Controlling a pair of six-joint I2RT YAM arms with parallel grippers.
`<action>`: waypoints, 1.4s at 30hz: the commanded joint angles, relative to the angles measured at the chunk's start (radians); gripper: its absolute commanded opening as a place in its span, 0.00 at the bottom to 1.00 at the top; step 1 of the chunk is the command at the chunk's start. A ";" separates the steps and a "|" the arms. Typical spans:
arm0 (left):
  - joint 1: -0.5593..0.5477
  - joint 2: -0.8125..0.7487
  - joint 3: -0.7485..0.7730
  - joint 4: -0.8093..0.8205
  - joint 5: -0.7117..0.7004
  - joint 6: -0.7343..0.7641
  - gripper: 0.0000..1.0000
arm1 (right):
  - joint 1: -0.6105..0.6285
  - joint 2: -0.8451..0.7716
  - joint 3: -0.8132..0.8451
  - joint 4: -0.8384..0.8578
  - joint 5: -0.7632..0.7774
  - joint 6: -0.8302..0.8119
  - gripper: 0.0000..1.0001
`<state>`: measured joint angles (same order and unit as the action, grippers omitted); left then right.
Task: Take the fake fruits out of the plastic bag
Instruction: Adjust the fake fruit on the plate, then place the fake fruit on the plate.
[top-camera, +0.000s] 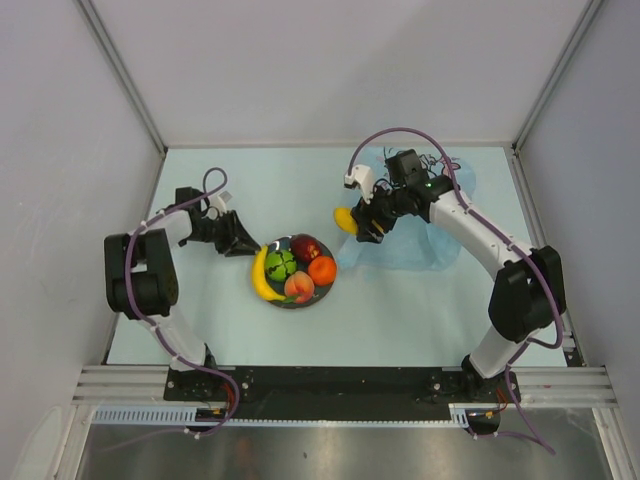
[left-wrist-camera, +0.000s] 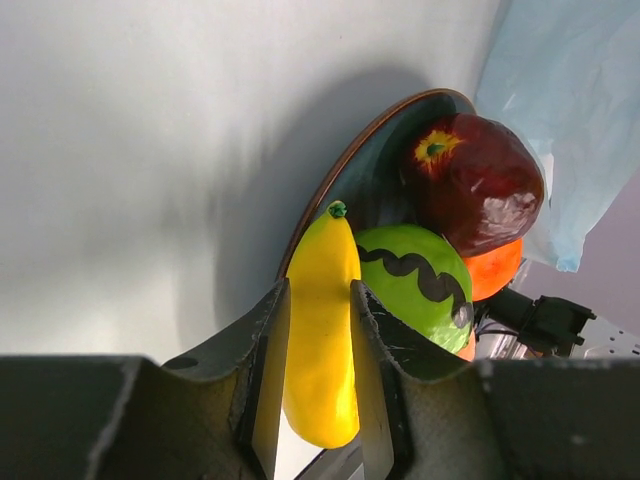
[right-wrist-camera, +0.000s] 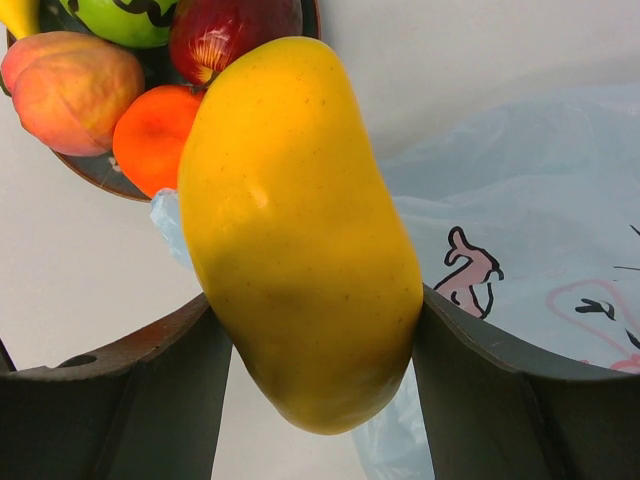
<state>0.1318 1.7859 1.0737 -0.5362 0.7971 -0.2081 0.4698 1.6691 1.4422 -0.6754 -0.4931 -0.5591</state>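
Observation:
My right gripper (top-camera: 362, 226) (right-wrist-camera: 312, 300) is shut on the yellow-orange mango (top-camera: 346, 220) (right-wrist-camera: 300, 230). It holds the mango above the table between the light blue plastic bag (top-camera: 405, 245) (right-wrist-camera: 520, 200) and the dark plate (top-camera: 300, 305) (right-wrist-camera: 90, 170). On the plate lie the green fruit (top-camera: 280, 263) (left-wrist-camera: 410, 275), dark red apple (top-camera: 305, 247) (left-wrist-camera: 475, 180), orange (top-camera: 322, 270) (right-wrist-camera: 150, 135), peach (top-camera: 298, 287) (right-wrist-camera: 70, 85) and banana (top-camera: 262, 278) (left-wrist-camera: 320, 350). My left gripper (top-camera: 245, 245) (left-wrist-camera: 320, 285) is at the plate's left rim. Its narrow jaws fit tight against the banana's far end.
The bag lies flat and crumpled at the right back of the table, under my right arm. Grey walls close in the table on the left, back and right. The arm bases stand at the near edge.

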 joint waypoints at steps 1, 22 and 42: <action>-0.017 0.003 0.025 0.007 0.016 0.024 0.35 | 0.006 0.006 0.015 0.017 0.007 -0.015 0.51; 0.089 -0.074 0.206 -0.056 -0.066 0.092 0.58 | 0.133 0.001 0.106 -0.062 -0.061 -0.088 0.48; 0.091 -0.594 -0.063 0.016 0.142 -0.037 0.63 | 0.403 0.273 0.356 -0.294 0.204 -0.381 0.47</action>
<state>0.2249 1.2842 1.0443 -0.5549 0.8780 -0.2039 0.8482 1.8938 1.7557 -0.8856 -0.3744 -0.8742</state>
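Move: The plate the mango is bound for has its middle about 16 cm left of the right hand, 4 cm back and 15 cm below. On it, seen from that hand, the orange sits some 9 cm left and 5 cm back, the peach 14 cm left and 10 cm back, the red fruit 13 cm left and level, all about 12 cm below. The left hand straddles the banana's far end; the banana's middle lies 5 cm back, the green melon 5 cm right and 4 cm back, both slightly lower. The mango, still pinched in the right hand, is carried about 12 cm left and 6 cm back towards the plate, lifted slightly, then starting down as the wrist turns some 30 degrees counter-clockwise. The left fingers open from around the banana; that hand goes forward-left, then draws back while rising well clear, its fingers tipping up. ##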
